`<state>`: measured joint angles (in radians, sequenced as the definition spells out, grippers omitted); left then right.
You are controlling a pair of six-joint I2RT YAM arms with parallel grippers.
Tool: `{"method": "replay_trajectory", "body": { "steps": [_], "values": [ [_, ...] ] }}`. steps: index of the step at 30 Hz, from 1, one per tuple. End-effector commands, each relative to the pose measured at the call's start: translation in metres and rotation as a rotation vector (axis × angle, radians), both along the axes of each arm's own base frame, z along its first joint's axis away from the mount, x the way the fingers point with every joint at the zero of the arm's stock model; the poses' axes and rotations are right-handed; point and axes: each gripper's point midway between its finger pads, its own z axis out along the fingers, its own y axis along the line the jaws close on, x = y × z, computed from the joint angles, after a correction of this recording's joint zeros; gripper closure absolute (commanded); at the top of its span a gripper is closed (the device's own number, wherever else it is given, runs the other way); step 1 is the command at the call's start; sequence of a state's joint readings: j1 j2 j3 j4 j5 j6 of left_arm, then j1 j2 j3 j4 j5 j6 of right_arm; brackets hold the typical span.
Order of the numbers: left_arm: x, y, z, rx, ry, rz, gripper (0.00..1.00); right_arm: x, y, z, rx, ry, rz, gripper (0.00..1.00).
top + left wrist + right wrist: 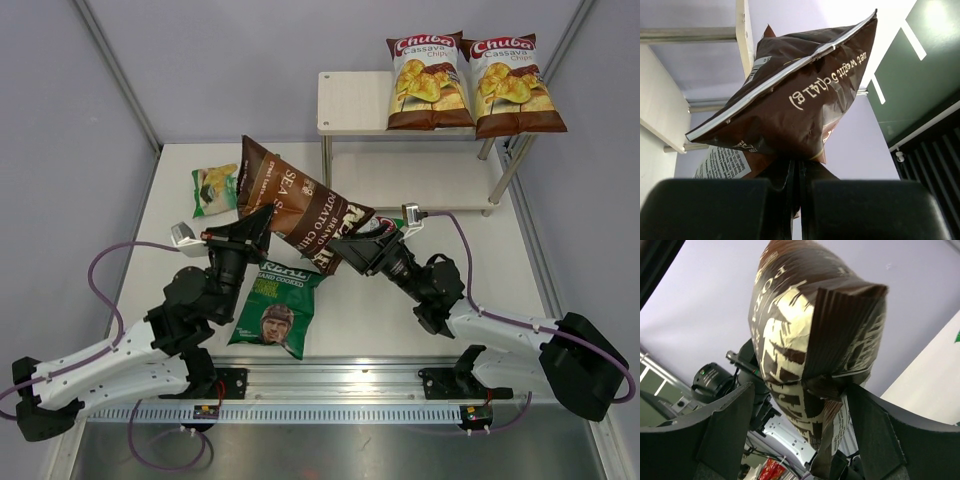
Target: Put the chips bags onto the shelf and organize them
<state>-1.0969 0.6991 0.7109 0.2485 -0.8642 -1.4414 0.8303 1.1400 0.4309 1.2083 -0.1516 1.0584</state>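
The dark brown Kettle bag (300, 205) hangs tilted above the table between both arms. My left gripper (262, 222) is shut on its edge, and the seam is pinched between the jaws in the left wrist view (799, 170) under the bag (795, 105). My right gripper (355, 240) stands open around the bag's other end (810, 330), one finger (730, 425) clear of it and the other (875, 425) against it. Two brown-and-white Chuba bags (430, 80) (510, 85) stand on the shelf's top board (350, 100).
A green REAL bag (275, 310) lies flat on the table in front of the left arm. A green-and-white bag (213, 188) lies at the back left of the table. The shelf's lower board (420, 180) shows bare. Frame posts stand at the sides.
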Motion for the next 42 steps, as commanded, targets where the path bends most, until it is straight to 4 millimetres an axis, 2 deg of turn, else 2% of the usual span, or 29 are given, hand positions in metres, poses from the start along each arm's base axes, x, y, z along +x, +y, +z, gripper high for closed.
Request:
{"method": "replay_trajectory", "body": {
  "steps": [1, 3, 8, 10, 11, 12, 16, 17, 19, 20, 22, 23, 26, 28, 30, 34, 36, 38, 39, 40, 41, 42],
  "values": [
    [-0.012, -0.014, -0.001, -0.081, -0.005, -0.115, 0.98, 0.010, -0.013, 0.030, 0.073, -0.050, -0.109, 0.19],
    [-0.014, -0.012, -0.001, -0.081, -0.005, -0.118, 0.98, 0.018, -0.012, 0.019, 0.035, -0.016, -0.139, 0.20],
    [-0.016, -0.007, 0.001, -0.091, -0.014, -0.120, 0.99, 0.021, -0.012, -0.002, -0.010, 0.005, -0.158, 0.22],
    [-0.018, -0.006, 0.003, -0.093, -0.020, -0.127, 0.99, 0.024, -0.015, -0.004, 0.000, 0.013, -0.177, 0.23],
    [-0.018, -0.006, 0.004, -0.094, -0.023, -0.129, 0.99, 0.024, -0.013, -0.009, -0.009, 0.016, -0.175, 0.26],
    [-0.020, -0.009, 0.005, -0.092, -0.026, -0.143, 0.99, 0.021, -0.015, -0.003, 0.017, -0.012, -0.169, 0.28],
    [-0.021, -0.018, 0.000, -0.048, -0.012, -0.173, 0.94, 0.003, -0.010, 0.012, 0.051, -0.120, -0.097, 0.50],
    [-0.021, -0.019, -0.004, -0.027, -0.005, -0.175, 0.87, 0.001, -0.010, 0.018, 0.057, -0.133, -0.090, 0.60],
    [-0.019, -0.018, -0.011, 0.012, 0.006, -0.161, 0.79, -0.001, -0.011, 0.021, 0.054, -0.138, -0.084, 0.66],
    [-0.017, -0.015, -0.016, 0.042, 0.011, -0.140, 0.65, -0.002, -0.012, 0.022, 0.053, -0.139, -0.087, 0.72],
    [-0.015, -0.007, -0.012, 0.122, -0.001, -0.093, 0.44, -0.004, -0.017, 0.022, 0.054, -0.131, -0.099, 0.73],
    [-0.012, -0.001, -0.015, 0.179, 0.006, -0.056, 0.27, -0.001, -0.018, 0.019, 0.040, -0.117, -0.110, 0.74],
    [-0.010, 0.016, -0.004, 0.305, -0.013, 0.020, 0.01, -0.001, -0.022, 0.019, 0.028, -0.091, -0.121, 0.77],
    [-0.009, 0.025, -0.006, 0.388, -0.017, 0.055, 0.01, -0.002, -0.028, 0.023, 0.039, -0.078, -0.135, 0.78],
    [-0.010, 0.042, -0.007, 0.446, -0.003, 0.102, 0.01, 0.006, -0.028, 0.015, 0.020, -0.001, -0.150, 0.83],
    [-0.013, 0.076, -0.021, 0.612, 0.054, 0.186, 0.01, 0.014, -0.033, 0.023, 0.031, 0.041, -0.190, 0.84],
    [-0.016, 0.092, -0.018, 0.714, 0.061, 0.215, 0.01, 0.025, -0.034, 0.015, 0.008, 0.110, -0.232, 0.84],
    [-0.017, 0.097, -0.027, 0.873, 0.075, 0.213, 0.01, 0.033, -0.036, 0.020, 0.011, 0.133, -0.265, 0.86],
    [-0.020, 0.102, -0.020, 0.933, 0.060, 0.207, 0.01, 0.034, -0.037, 0.029, 0.022, 0.127, -0.271, 0.86],
    [-0.021, 0.102, -0.029, 1.018, 0.069, 0.183, 0.01, 0.036, -0.036, 0.033, 0.016, 0.128, -0.279, 0.87],
    [-0.023, 0.101, -0.026, 1.044, 0.053, 0.164, 0.01, 0.038, -0.034, 0.029, -0.014, 0.139, -0.285, 0.92],
    [-0.025, 0.100, -0.026, 1.114, 0.016, 0.143, 0.01, 0.039, -0.032, 0.039, -0.012, 0.124, -0.284, 0.92]
  ]
}}
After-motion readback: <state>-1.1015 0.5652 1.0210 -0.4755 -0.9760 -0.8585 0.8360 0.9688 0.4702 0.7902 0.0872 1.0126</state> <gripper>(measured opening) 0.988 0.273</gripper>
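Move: The left hand already pinches the left edge of the brown Sea Salt bag, whose middle lies about 6 cm to its right and 2 ahead. From the open right hand that middle is about 7 cm left, 5 ahead and slightly higher. On the table some 30 cm below the right hand lie the green Real bag, 15 cm left and 4 back, and the near Chuba bag, 9 cm ahead and 3 right. Easing down about 2 cm together, the hands pass the brown bag over: the right fingers, already astride its lower right end, close and pinch it while the left ones still hold. The left fingers then open wide and draw about 8 cm left, rolling some 45 degrees, left side rising. The right hand keeps its pinch, then edges right and forward, turning slightly clockwise. ##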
